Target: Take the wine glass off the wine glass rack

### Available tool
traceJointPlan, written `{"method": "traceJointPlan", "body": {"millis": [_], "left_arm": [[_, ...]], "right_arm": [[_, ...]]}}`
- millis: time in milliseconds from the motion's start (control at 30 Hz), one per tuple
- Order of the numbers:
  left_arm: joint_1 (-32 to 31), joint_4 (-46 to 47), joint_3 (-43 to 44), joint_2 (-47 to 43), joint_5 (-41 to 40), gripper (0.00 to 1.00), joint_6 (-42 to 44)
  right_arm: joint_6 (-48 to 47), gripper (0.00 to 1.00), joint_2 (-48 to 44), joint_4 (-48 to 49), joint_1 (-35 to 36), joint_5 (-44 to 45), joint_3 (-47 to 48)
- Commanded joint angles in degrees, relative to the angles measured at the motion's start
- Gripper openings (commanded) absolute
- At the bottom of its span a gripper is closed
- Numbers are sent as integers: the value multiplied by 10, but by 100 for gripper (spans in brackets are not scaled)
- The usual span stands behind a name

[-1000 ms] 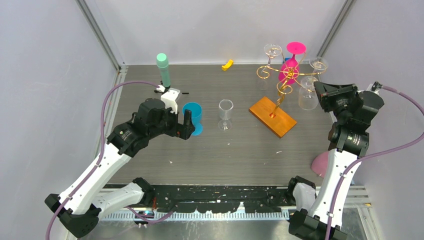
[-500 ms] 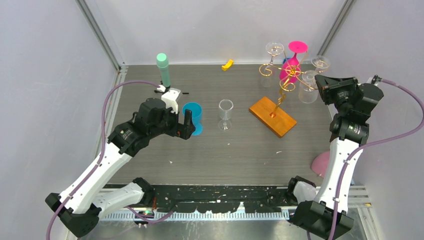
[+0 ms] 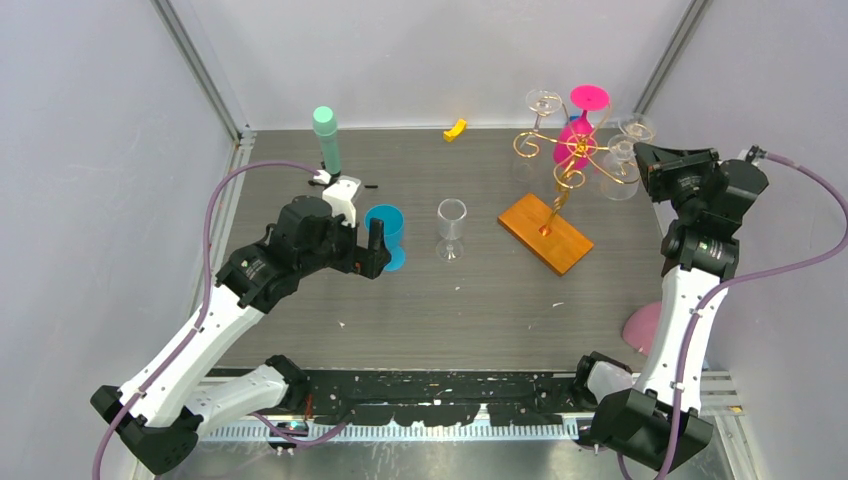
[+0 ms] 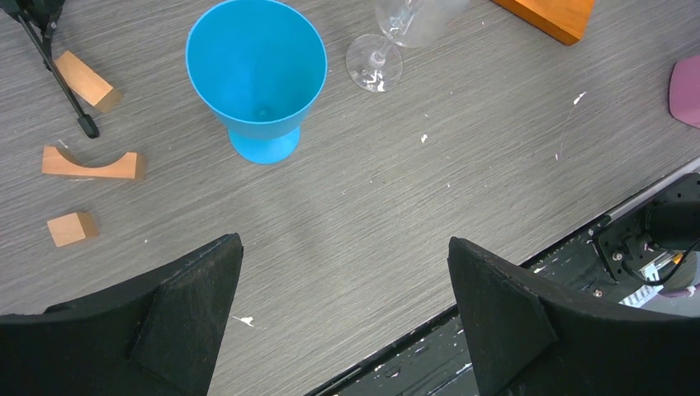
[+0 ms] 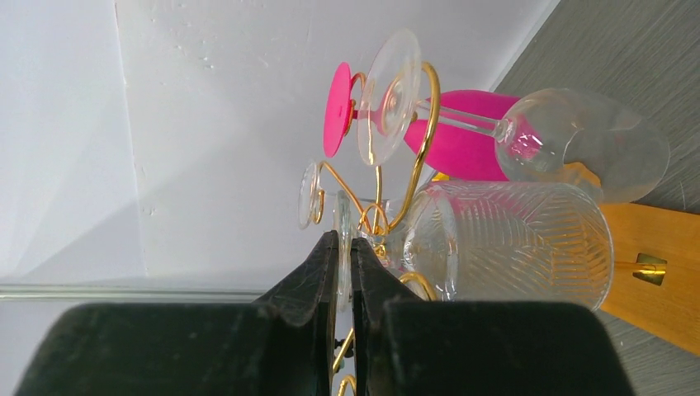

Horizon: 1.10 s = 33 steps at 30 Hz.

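Note:
The wine glass rack [image 3: 576,150] is gold wire on an orange-brown wooden base [image 3: 546,232], at the back right. A ribbed clear wine glass [image 5: 512,243] hangs bowl-down at its right side [image 3: 620,176]. My right gripper [image 5: 343,241] is shut on the thin edge of that glass's foot, close against the gold scroll arms [image 5: 417,157]. A pink glass [image 5: 462,132] and two more clear glasses [image 3: 545,102] hang on the rack. My left gripper [image 4: 342,247] is open and holds nothing, above the table near a blue cup [image 4: 256,66].
A clear glass [image 3: 451,228] stands mid-table beside the blue cup [image 3: 385,232]. A black tripod with a mint-green cylinder [image 3: 326,135] is at the back left, with wooden blocks [image 4: 89,163] near it. A yellow piece [image 3: 456,129] lies by the back wall, a pink object [image 3: 640,328] at the right edge.
The right arm has moved toward the back wall, taking the ribbed glass with it. The left arm has stayed still.

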Motion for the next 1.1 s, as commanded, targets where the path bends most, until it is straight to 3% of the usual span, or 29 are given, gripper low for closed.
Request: {"method": "traceJointPlan", "body": {"millis": [0, 400, 733, 1067], "left_arm": [[-1, 27, 11, -2, 6, 98, -2], [-1, 19, 14, -11, 2, 98, 5], [-2, 14, 30, 3, 34, 98, 2], [-2, 17, 22, 9, 61, 98, -6]], "right_arm": [[2, 0, -15, 41, 1, 24, 43], [13, 0, -40, -96, 1, 131, 90], [-9, 0, -37, -199, 1, 131, 134], [-32, 0, -71, -230, 1, 129, 135]]}}
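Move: The right fingers already pinch the foot of an upside-down clear wine glass, its middle about 9 cm below them, 1 cm ahead and 2 cm left. The rack's hub lies roughly 9 cm left and 2 cm ahead; another clear glass hangs some 5 cm ahead and 1 cm left, the pink glass about 9 cm ahead and 7 cm left. From the left hand the held glass is about 13 cm ahead and 44 cm to the right. Keeping its pinch, the right hand draws the glass back about 5 cm from the rack, turning clockwise, tipping down. ##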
